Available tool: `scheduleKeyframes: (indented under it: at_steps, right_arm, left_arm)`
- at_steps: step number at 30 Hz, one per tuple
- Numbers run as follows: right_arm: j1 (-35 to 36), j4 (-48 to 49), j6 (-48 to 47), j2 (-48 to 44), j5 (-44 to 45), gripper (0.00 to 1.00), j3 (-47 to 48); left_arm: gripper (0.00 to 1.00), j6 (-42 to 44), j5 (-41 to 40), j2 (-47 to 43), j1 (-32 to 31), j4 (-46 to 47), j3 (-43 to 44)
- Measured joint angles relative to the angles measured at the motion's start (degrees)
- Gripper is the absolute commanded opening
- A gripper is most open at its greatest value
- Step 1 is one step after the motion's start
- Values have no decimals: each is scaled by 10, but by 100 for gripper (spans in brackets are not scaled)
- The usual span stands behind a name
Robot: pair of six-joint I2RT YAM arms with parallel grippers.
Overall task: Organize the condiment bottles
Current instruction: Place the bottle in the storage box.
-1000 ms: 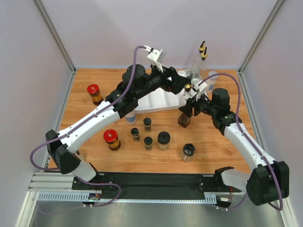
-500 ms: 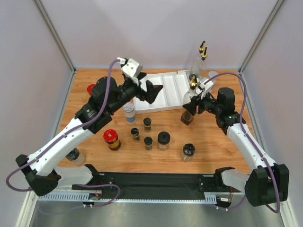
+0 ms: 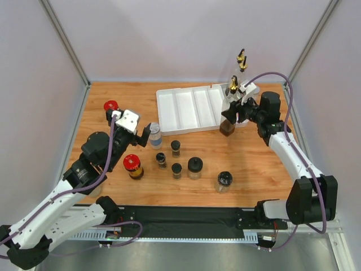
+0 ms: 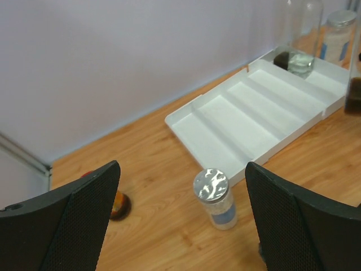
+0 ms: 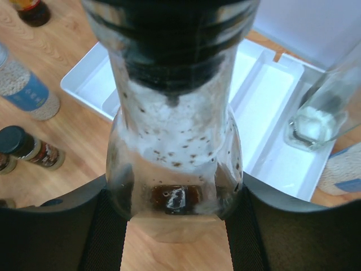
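Note:
My right gripper (image 3: 230,116) (image 5: 176,217) is shut on a tall clear gold-spouted bottle (image 3: 228,125) (image 5: 175,141) with dark liquid at its bottom, upright by the right near corner of the white tray (image 3: 186,107). Two more tall clear bottles (image 3: 241,68) stand at the tray's far right end. My left gripper (image 3: 145,137) (image 4: 181,169) is open and empty, just left of a grey-lidded jar (image 3: 155,135) (image 4: 214,197). Red-capped jars stand at the left (image 3: 111,106) and in front (image 3: 133,165). Several black-lidded jars (image 3: 176,148) cluster in the middle.
The white divided tray (image 4: 242,121) has bare compartments on its left side. Another grey-lidded jar (image 4: 338,34) stands beyond the tray's right end. The enclosure's walls close the table at left, back and right. A black mat (image 3: 186,214) runs along the near edge.
My left arm has drawn back from over the tray to the left front, its jaws spreading wider. My right gripper has carried the bottle a little back and right, next to the tray's corner.

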Motion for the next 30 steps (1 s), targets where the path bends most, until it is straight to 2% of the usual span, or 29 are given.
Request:
scheduleKeyframes:
  at_steps: [11,20,30]
  right_arm:
    - [-20,53,-5,77,65,0,63]
    - [-37,118,9,132,137,0,67]
    - [-43,177,29,234,195,0,115]
  left_arm:
    - [100,60,-70,-85,0,8,-68]
    - [100,74,-89,-86,0,26,-86]
    - [100,96,-111,-83,7,45,-106]
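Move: The right hand already holds the pump bottle. Its place, the near part of the storage box's rightmost compartment, lies about 14 cm ahead, 8 cm right and 14 cm below. A clear bottle standing in that compartment is some 9 cm beyond the place and 3 cm left of it; the silver-lidded jar is about 6 cm beyond it and 6 cm right. From the empty left hand the place is roughly 27 cm ahead, 53 cm right and 28 cm down. Right hand carries the bottle 14 cm forward and rightward to its compartment, turning clockwise; left drifts 5 cm left. ##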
